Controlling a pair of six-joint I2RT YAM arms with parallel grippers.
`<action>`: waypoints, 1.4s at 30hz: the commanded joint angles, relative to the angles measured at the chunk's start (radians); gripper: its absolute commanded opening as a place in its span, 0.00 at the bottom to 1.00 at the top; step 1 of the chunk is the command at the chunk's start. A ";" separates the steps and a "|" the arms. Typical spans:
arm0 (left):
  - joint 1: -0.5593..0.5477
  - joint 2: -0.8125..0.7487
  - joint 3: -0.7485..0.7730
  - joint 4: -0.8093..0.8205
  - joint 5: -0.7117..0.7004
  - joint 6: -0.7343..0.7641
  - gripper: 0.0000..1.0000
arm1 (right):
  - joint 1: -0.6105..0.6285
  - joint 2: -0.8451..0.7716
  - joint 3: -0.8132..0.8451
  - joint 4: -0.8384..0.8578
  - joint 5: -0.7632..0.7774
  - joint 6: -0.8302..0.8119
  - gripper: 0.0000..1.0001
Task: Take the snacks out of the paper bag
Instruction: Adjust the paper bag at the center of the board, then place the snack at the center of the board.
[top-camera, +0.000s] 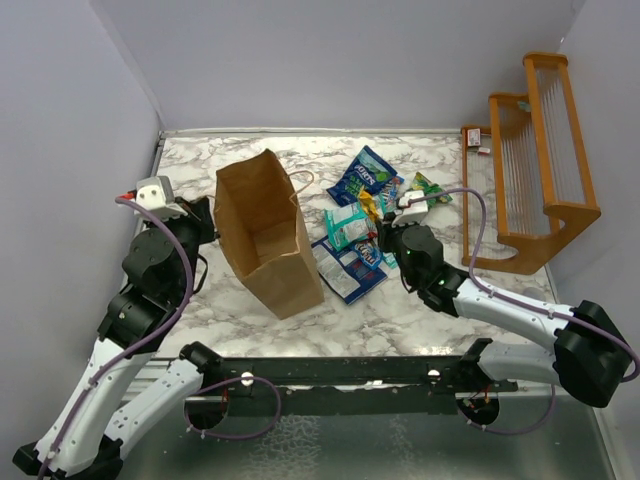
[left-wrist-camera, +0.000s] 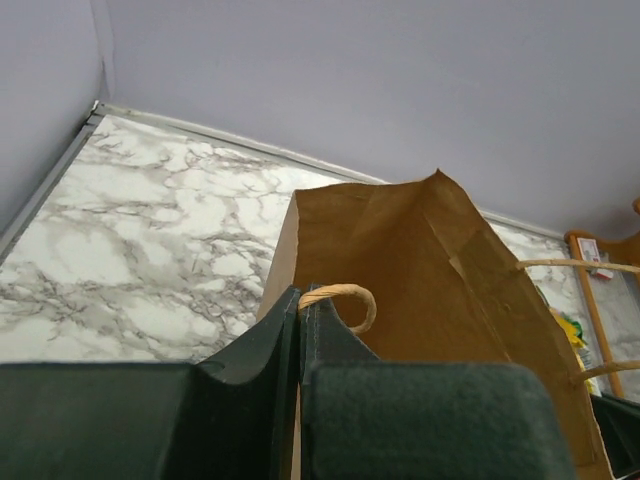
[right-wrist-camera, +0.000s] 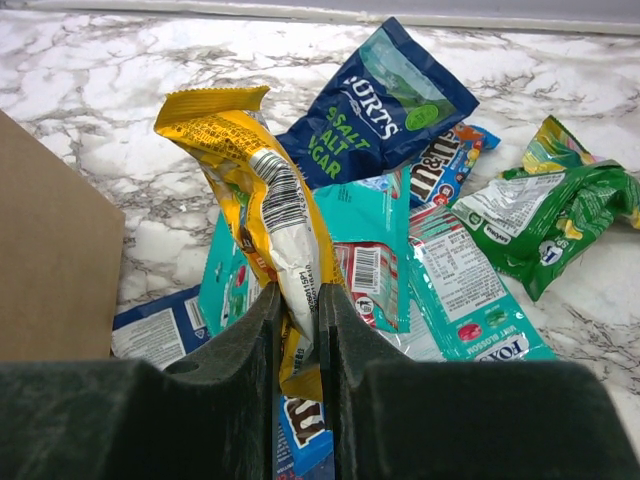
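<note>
The brown paper bag (top-camera: 262, 235) stands open-topped on the marble table, left of centre. My left gripper (top-camera: 205, 225) is at its left rim, shut on the bag's twisted handle (left-wrist-camera: 345, 295), with the bag (left-wrist-camera: 420, 260) right behind the jaws. Several snacks lie right of the bag: a dark blue packet (top-camera: 362, 175), teal packets (top-camera: 347, 228) and a green one (top-camera: 428, 188). My right gripper (right-wrist-camera: 300, 300) is shut on a yellow packet (right-wrist-camera: 250, 170), held just above the teal packets (right-wrist-camera: 380, 220) and the blue one (right-wrist-camera: 385, 100).
An orange wooden rack (top-camera: 530, 160) stands at the far right against the wall. Grey walls close the table at the back and on the left. The bag's brown side (right-wrist-camera: 50, 260) is close on the left of the right gripper.
</note>
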 joint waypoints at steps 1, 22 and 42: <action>0.002 -0.045 -0.008 -0.058 -0.072 -0.002 0.00 | -0.004 0.010 0.023 -0.014 -0.026 0.023 0.03; 0.002 -0.016 0.050 -0.073 -0.085 0.092 0.00 | -0.004 0.089 0.041 -0.034 -0.099 0.059 0.03; 0.002 -0.103 0.077 -0.195 -0.019 -0.050 0.60 | -0.004 0.217 0.053 -0.047 -0.312 0.124 0.23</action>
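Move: The left hand holds the paper bag by a handle; the bag's middle lies about 6 cm ahead, 10 cm right and 19 cm below it, with the navy packet 8 cm ahead, 26 cm right and 36 cm down. For the right hand, gripping the yellow packet, the turquoise packet lies about 10 cm ahead, 5 cm left and 17 cm below; at that lower level the navy packet is 1 cm ahead and 8 cm left. Still pinching the handle, the left hand draws the paper bag about 3 cm left and slightly back, sinks a few centimetres as it eases right again, then opens its fingers about halfway and backs off to the left. Meanwhile the right hand keeps its grip on the yellow packet and lowers it some 7 cm towards the snacks, drifting left and tipping its fingers down. ##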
